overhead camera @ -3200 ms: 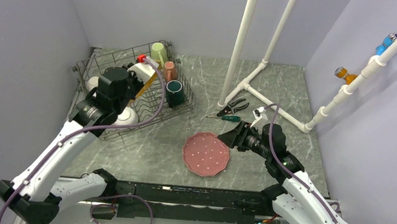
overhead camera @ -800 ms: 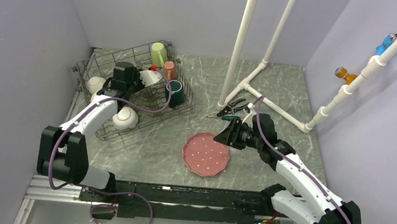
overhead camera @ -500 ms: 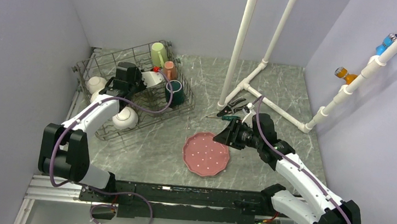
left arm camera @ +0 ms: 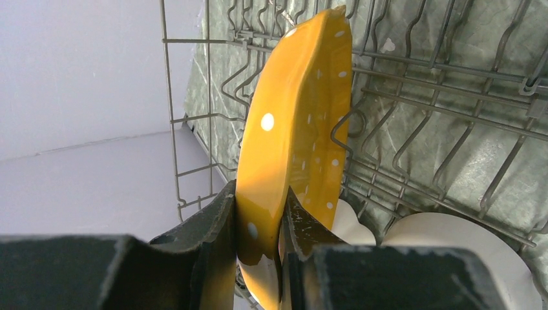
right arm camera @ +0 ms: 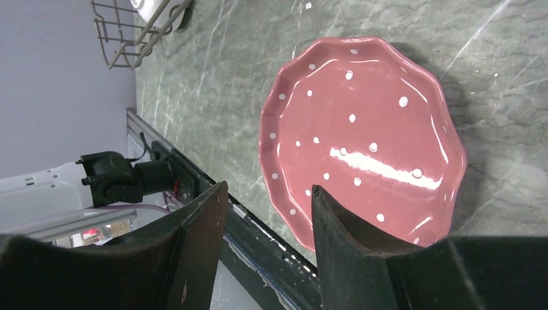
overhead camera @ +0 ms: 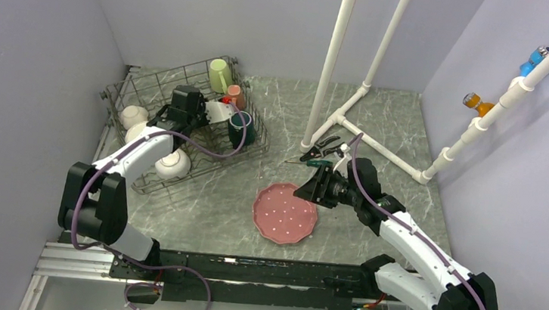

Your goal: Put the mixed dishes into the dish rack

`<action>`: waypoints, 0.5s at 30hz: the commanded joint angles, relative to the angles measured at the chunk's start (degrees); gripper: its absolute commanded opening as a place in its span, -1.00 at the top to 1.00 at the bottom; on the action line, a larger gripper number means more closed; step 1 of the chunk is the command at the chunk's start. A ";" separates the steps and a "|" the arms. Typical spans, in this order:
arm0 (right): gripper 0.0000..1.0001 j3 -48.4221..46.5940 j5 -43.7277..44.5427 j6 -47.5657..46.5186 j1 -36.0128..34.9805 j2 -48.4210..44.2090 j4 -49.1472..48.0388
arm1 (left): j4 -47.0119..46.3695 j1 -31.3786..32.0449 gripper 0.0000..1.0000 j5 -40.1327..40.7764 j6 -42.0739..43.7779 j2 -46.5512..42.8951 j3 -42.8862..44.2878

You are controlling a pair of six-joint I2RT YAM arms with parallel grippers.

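Note:
The dish rack [overhead camera: 255, 150] stands at the back left of the table. My left gripper [overhead camera: 173, 115] reaches inside it and is shut on the rim of a yellow white-dotted scalloped plate [left arm camera: 294, 123], which stands on edge among the tines [left arm camera: 413, 139]. From above, that plate is hidden under the wrist. A pink-orange dotted plate [overhead camera: 285, 213] lies flat on the table in front. My right gripper [overhead camera: 306, 189] hangs open just above its right edge, holding nothing; the right wrist view shows the plate [right arm camera: 362, 139] beyond the open right gripper [right arm camera: 268, 188].
In the rack stand a pale green mug [overhead camera: 218, 74], a pink mug [overhead camera: 235, 95], a dark teal mug [overhead camera: 241, 127] and three white bowls [overhead camera: 132, 117] [overhead camera: 173, 163]. Pliers [overhead camera: 326, 144] and a green screwdriver [overhead camera: 318, 163] lie behind the plate. White pipes [overhead camera: 330, 62] rise at the back.
My left gripper has come down into the rack with the yellow plate and shifted right along it. The right gripper has edged slightly left over the pink-orange plate.

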State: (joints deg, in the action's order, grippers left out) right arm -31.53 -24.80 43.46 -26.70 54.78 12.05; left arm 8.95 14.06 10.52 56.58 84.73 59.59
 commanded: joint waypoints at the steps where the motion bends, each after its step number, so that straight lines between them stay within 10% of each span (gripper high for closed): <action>1: -0.04 0.88 -1.74 0.77 0.16 0.69 -3.59 | -6.97 -0.53 0.63 7.38 4.31 -0.44 4.12; 15: -0.04 1.68 -2.83 1.71 0.14 2.81 -6.77 | -14.68 -0.27 -0.66 13.23 2.05 2.53 5.17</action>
State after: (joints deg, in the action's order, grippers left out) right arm -29.67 -26.33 44.80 -26.70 56.77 8.91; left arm 0.43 14.06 19.97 58.78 86.67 62.72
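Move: The left hand still holds the yellow plate by its rim in the rack, with the plate's middle about 5 cm to the right, roughly level fore-and-aft, and 5 cm lower. A white bowl sits some 9 cm left and 8 cm back of the hand, and the teal mug about 18 cm right and 5 cm back, both roughly 12 cm lower. From the right hand, the yellow plate is some 19 cm ahead, 34 cm left and slightly lower. After barely moving at first, the left hand spreads its fingers from a narrow grip to well open, lets go of the yellow plate's rim and draws away from its middle, rising about 4.5 cm while easing some 2.5 cm forward and 2 cm left. As it lifts, the wrist tips the fingers up by roughly 10 degrees and swings a little counter-clockwise, so that the upper finger stands clear while the lower one is still close by the rim. ##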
